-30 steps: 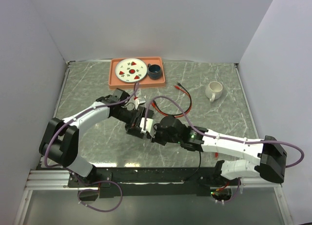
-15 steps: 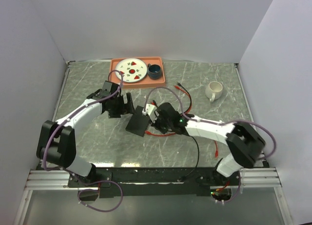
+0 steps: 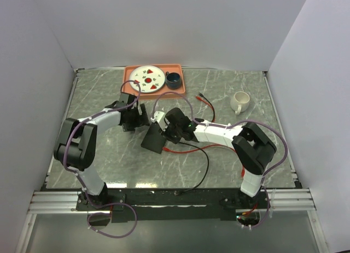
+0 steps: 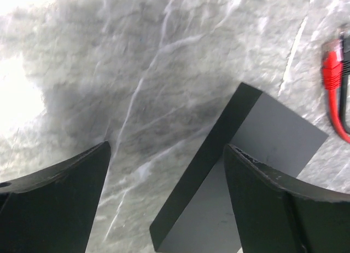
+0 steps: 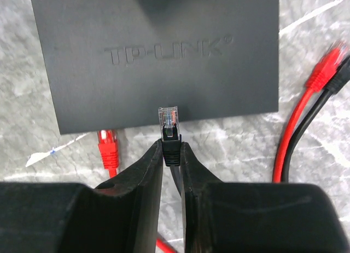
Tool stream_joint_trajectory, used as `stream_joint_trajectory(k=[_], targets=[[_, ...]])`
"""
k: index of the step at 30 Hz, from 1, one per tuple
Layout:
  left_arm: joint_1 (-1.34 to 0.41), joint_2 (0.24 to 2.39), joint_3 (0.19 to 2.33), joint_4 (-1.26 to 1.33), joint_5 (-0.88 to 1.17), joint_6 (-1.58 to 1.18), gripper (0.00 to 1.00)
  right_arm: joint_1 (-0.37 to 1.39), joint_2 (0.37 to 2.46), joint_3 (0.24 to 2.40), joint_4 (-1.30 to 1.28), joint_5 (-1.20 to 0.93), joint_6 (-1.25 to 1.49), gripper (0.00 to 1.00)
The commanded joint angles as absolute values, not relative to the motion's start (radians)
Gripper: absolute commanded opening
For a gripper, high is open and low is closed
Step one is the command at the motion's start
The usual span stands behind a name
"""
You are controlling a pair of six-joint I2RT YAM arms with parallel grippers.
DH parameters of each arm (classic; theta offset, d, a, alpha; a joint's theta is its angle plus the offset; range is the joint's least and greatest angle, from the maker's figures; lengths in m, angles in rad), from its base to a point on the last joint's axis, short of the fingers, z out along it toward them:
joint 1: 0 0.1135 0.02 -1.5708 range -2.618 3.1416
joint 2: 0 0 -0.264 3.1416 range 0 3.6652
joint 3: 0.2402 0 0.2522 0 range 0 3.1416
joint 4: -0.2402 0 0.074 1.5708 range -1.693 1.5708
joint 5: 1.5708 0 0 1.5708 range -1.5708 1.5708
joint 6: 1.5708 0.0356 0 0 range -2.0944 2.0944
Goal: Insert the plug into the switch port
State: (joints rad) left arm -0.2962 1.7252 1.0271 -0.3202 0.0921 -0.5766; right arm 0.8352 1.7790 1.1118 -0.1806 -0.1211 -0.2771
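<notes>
The switch (image 3: 154, 138), a flat matte-black box, lies at the middle of the table; the right wrist view shows its plain lettered top (image 5: 158, 50). My right gripper (image 5: 172, 149) is shut on the black boot of the plug (image 5: 169, 119). The plug's clear tip points at the switch's near edge and just overlaps it. No port shows in any view. My left gripper (image 4: 167, 149) hangs wide open, with one corner of the switch (image 4: 262, 138) below its right finger. In the top view the left gripper (image 3: 143, 118) is just left of the switch, and the right gripper (image 3: 165, 131) is at its right edge.
A red cable (image 3: 186, 149) runs beside the switch, its red plug (image 5: 108, 147) near my right fingers. The held plug's black cable (image 3: 203, 171) trails toward the near edge. Another red lead (image 3: 206, 103), a white mug (image 3: 239, 101) and an orange tray (image 3: 127, 86) with plate and cup lie farther back.
The left gripper has drawn back from over the switch toward the far left. The right arm has carried the plug down and a little farther back to the switch's edge. The switch stays put.
</notes>
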Motion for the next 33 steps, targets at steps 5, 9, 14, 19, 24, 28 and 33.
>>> stream_joint_trajectory(k=[5,9,14,19,24,28,33], targets=[[-0.302,1.782,1.020,-0.222,0.179,-0.542,0.78,0.827,1.716,1.083,-0.227,-0.155,-0.261,0.00],[-0.311,1.802,1.037,-0.236,0.179,-0.531,0.74,0.828,1.747,1.104,-0.262,-0.175,-0.262,0.00],[-0.337,1.809,1.061,-0.247,0.183,-0.528,0.72,0.830,1.761,1.091,-0.273,-0.190,-0.258,0.00],[-0.376,1.825,1.083,-0.250,0.187,-0.531,0.70,0.830,1.813,1.112,-0.288,-0.178,-0.235,0.00],[-0.402,1.829,1.089,-0.264,0.183,-0.535,0.66,0.831,1.865,1.154,-0.295,-0.138,-0.215,0.00],[-0.400,1.821,1.072,-0.264,0.181,-0.540,0.66,0.830,1.867,1.167,-0.281,-0.123,-0.204,0.00],[-0.400,1.822,1.054,-0.258,0.186,-0.541,0.65,0.828,1.833,1.141,-0.255,-0.117,-0.195,0.00]])
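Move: The switch's middle lies about 6 cm left of the right hand, 1 cm ahead and some 4 cm lower; that hand holds the black plug at the switch's right edge. A loose red plug lies about 5 cm back and 2 cm left of the right hand, the red-and-black plug pair some 11 cm ahead and 1 cm right. From the open left hand, the switch's middle is about 7 cm right, 5 cm back and slightly lower. The black plug, still pinched by the right hand, is drawn back and slightly right off the switch's top, then lowered beside the port edge, about 3 cm down in all, eases slightly forward, and tips some 10 degrees. The left hand edges forward, then goes about 6 cm right to the switch's left edge, turning some 10 degrees clockwise and partly closing; it isn't seen gripping the switch. ##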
